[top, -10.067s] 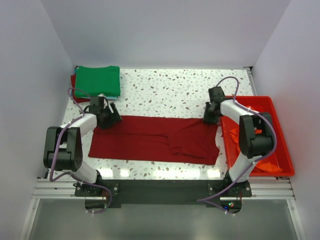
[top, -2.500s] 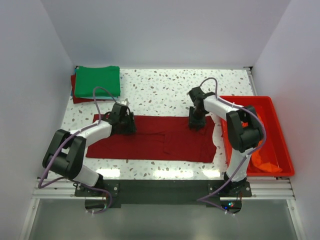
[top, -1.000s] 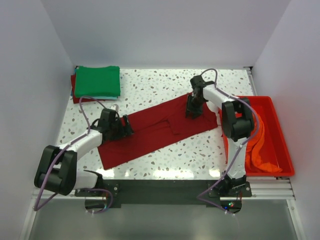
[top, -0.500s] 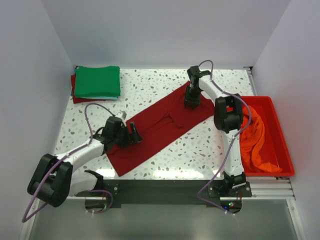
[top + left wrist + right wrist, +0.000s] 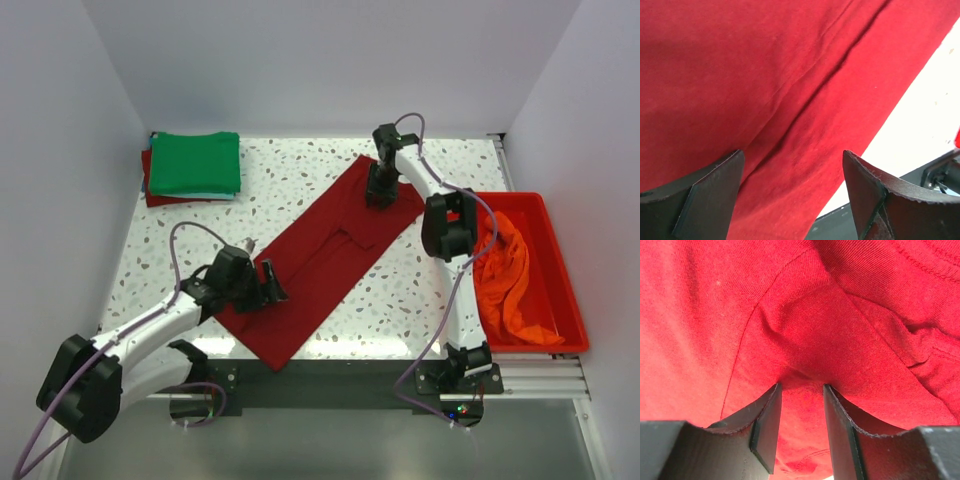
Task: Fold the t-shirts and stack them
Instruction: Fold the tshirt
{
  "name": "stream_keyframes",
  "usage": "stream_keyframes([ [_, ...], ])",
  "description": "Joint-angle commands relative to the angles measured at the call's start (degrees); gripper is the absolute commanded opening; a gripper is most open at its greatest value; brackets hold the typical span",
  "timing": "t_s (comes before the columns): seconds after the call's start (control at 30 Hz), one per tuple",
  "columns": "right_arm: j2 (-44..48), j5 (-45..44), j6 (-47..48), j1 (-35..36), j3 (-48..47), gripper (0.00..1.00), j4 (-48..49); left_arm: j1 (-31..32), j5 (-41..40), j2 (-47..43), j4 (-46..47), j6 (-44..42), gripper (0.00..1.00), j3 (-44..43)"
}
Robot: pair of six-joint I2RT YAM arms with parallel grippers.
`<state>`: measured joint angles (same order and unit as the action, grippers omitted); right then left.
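Note:
A dark red t-shirt (image 5: 325, 250), folded into a long strip, lies diagonally from the table's front edge to the back centre. My left gripper (image 5: 266, 285) rests on its near end. In the left wrist view that gripper (image 5: 792, 155) stands wide open, its fingers (image 5: 710, 195) spread over flat red cloth (image 5: 790, 75). My right gripper (image 5: 378, 190) is at the far end. In the right wrist view it (image 5: 801, 387) is part open, with its fingers about a puckered fold of the shirt (image 5: 805, 330). A folded green t-shirt (image 5: 195, 163) lies on another folded dark red one (image 5: 150, 190) at back left. An orange t-shirt (image 5: 505, 275) lies in the tub.
The red plastic tub (image 5: 548, 225) stands along the right side, beside the right arm's base link. The shirt's near corner reaches the table's front edge (image 5: 330, 350) by the black base rail. White walls close in the left, back and right.
The red shirt has swung from lying across the table to a steep diagonal. The right gripper carried its end towards the back, and the left gripper slid towards the front edge.

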<state>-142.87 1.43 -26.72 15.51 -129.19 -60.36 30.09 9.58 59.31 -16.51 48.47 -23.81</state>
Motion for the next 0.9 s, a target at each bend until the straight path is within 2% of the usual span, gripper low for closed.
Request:
stream_keyframes([
  [0.0, 1.4, 2.1, 1.5, -0.5, 0.6, 0.43, 3.1, 0.2, -3.2, -1.6, -5.9, -0.4, 0.85, -5.2],
  [0.13, 6.3, 6.5, 3.3, -0.6, 0.3, 0.46, 4.7, 0.2, -4.1, -1.9, -6.9, -1.8, 0.85, -7.5],
  [0.33, 9.9, 7.8, 5.2, -0.5, -1.4, 0.48, 1.7, 0.2, -6.7, 0.4, -7.2, -6.1, 0.85, -8.0],
  [0.43, 14.5, 9.0, 5.3, -0.2, 4.7, 0.47, 2.6, 0.2, -8.5, 1.9, -7.8, -7.4, 0.85, -7.0],
  [0.53, 20.6, 9.5, 4.9, 1.2, 16.6, 0.48, 5.9, 0.2, -9.4, 1.6, -6.8, -8.0, 0.84, -5.2],
  [0.63, 25.1, 9.3, 4.4, 2.4, 23.4, 0.48, 7.9, 0.2, -8.7, 2.0, -5.7, -8.0, 0.84, -3.2],
  [0.77, 26.9, 9.6, 3.5, 3.6, 32.5, 0.48, 9.4, 0.3, -6.3, 3.5, -3.2, -7.3, 0.84, -0.7],
  [0.87, 26.6, 10.3, 2.6, 3.6, 35.5, 0.48, 11.4, 0.4, -5.6, 2.7, -3.0, -6.4, 0.84, 1.0],
])
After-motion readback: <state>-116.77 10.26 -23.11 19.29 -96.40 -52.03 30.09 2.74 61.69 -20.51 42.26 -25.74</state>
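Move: The diagonally lying red t-shirt has its middle about 15 cm back and 15 cm left of the right hand, about 1 cm below its fingertips. The red bin is centred some 17 cm back and 33 cm right of that hand. From the left hand, the t-shirt's middle is roughly 7 cm ahead and 12 cm right, 2 cm lower; the green stack is about 31 cm ahead and 20 cm left. The right hand lifts off the t-shirt and arcs about 10 cm back over it, the left hopping slightly left. ##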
